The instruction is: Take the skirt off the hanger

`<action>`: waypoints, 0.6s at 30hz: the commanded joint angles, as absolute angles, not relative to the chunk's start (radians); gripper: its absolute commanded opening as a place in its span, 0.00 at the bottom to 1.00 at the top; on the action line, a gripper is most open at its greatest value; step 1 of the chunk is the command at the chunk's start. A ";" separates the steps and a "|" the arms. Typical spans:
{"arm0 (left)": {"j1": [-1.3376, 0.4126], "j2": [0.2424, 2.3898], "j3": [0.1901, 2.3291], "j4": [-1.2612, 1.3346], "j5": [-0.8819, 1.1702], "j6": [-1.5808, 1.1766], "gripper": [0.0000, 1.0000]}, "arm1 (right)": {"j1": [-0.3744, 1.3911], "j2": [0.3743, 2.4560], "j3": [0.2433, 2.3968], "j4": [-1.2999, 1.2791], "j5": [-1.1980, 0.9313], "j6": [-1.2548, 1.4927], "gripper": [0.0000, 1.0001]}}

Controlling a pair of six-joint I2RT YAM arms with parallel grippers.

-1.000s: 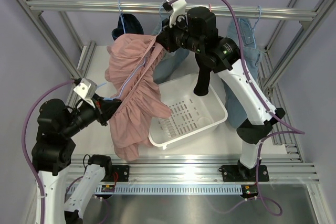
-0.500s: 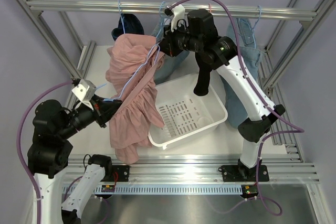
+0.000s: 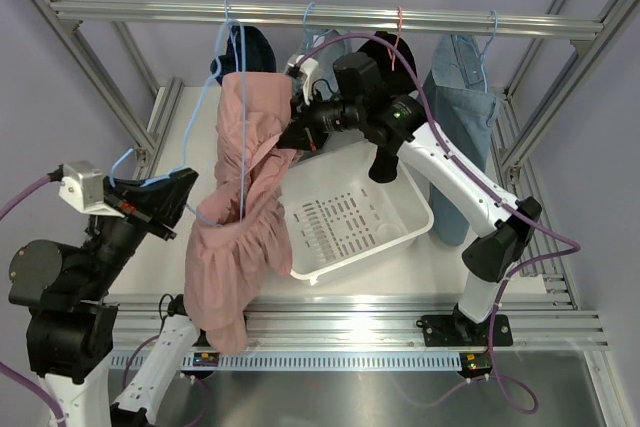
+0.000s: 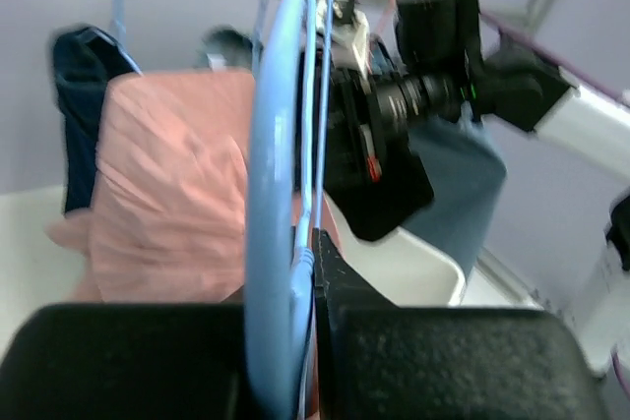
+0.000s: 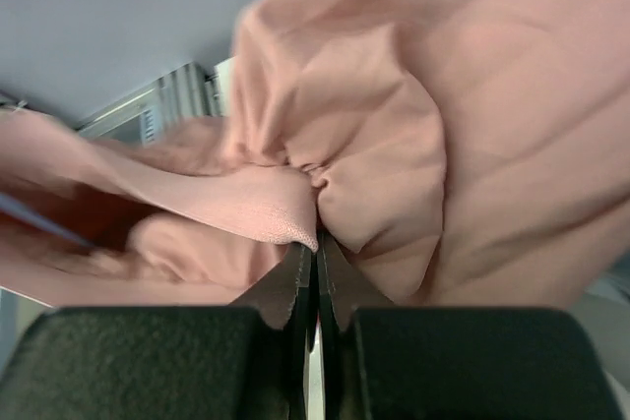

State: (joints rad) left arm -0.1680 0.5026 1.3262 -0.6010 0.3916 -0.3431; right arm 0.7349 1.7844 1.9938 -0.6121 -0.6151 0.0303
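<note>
The pink skirt point(image 3: 240, 207) hangs in a long bunch from a light blue wire hanger point(image 3: 241, 117), left of the basket. My left gripper point(image 3: 183, 190) is shut on the hanger's wire point(image 4: 295, 194) and holds it out to the left. In the left wrist view the skirt point(image 4: 167, 204) hangs beyond the closed jaws point(image 4: 313, 253). My right gripper point(image 3: 291, 133) sits at the skirt's upper right side, shut on a fold of the pink fabric point(image 5: 295, 209). Its jaws point(image 5: 315, 243) meet on the cloth. The skirt point(image 5: 463, 125) fills that view.
A white slotted basket point(image 3: 412, 219) stands on the table under the right arm. Along the top rail point(image 3: 150, 11) hang a dark blue garment point(image 3: 256, 47) and a denim garment point(image 3: 462, 82) on further hangers. Frame posts flank both sides.
The left arm has pulled the hanger left and up, so the skirt now hangs longer and lower. The right gripper has dropped down-left and closed on the skirt's fabric.
</note>
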 commanded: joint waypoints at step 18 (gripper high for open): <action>-0.172 0.405 1.370 -0.672 -0.032 -0.310 0.00 | 0.963 1.931 2.305 -0.583 -0.468 0.028 0.00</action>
State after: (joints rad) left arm -0.1688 0.4423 1.3075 -0.6563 0.0654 -0.3462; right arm 0.9543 1.9270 2.1746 -0.5953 -0.4881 0.0334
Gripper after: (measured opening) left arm 0.024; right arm 0.062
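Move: The left hand grips the blue hanger near its hook. The skirt's middle lies some 6 cm ahead of it, 7 cm to its right and 20 cm lower, with the hanger's near corner still in the waist. From the right hand, which already pinches the waist cloth, the skirt's middle is about 10 cm back, 8 cm left and 11 cm lower; the basket is 13 cm right, level ahead and 30 cm below; the dark jeans are 8 cm farther out, 8 cm left. The left hand keeps its grip on the hanger and draws it about 5 cm left, away from the skirt, turning nearly 20 degrees counter-clockwise so that the hanger's long sides swing left. Meanwhile the right hand, still pinching the skirt at the waist, carries it towards the left hand, first about 6 cm back and some 5 cm left, then a few centimetres farther left while easing slightly forward again. ##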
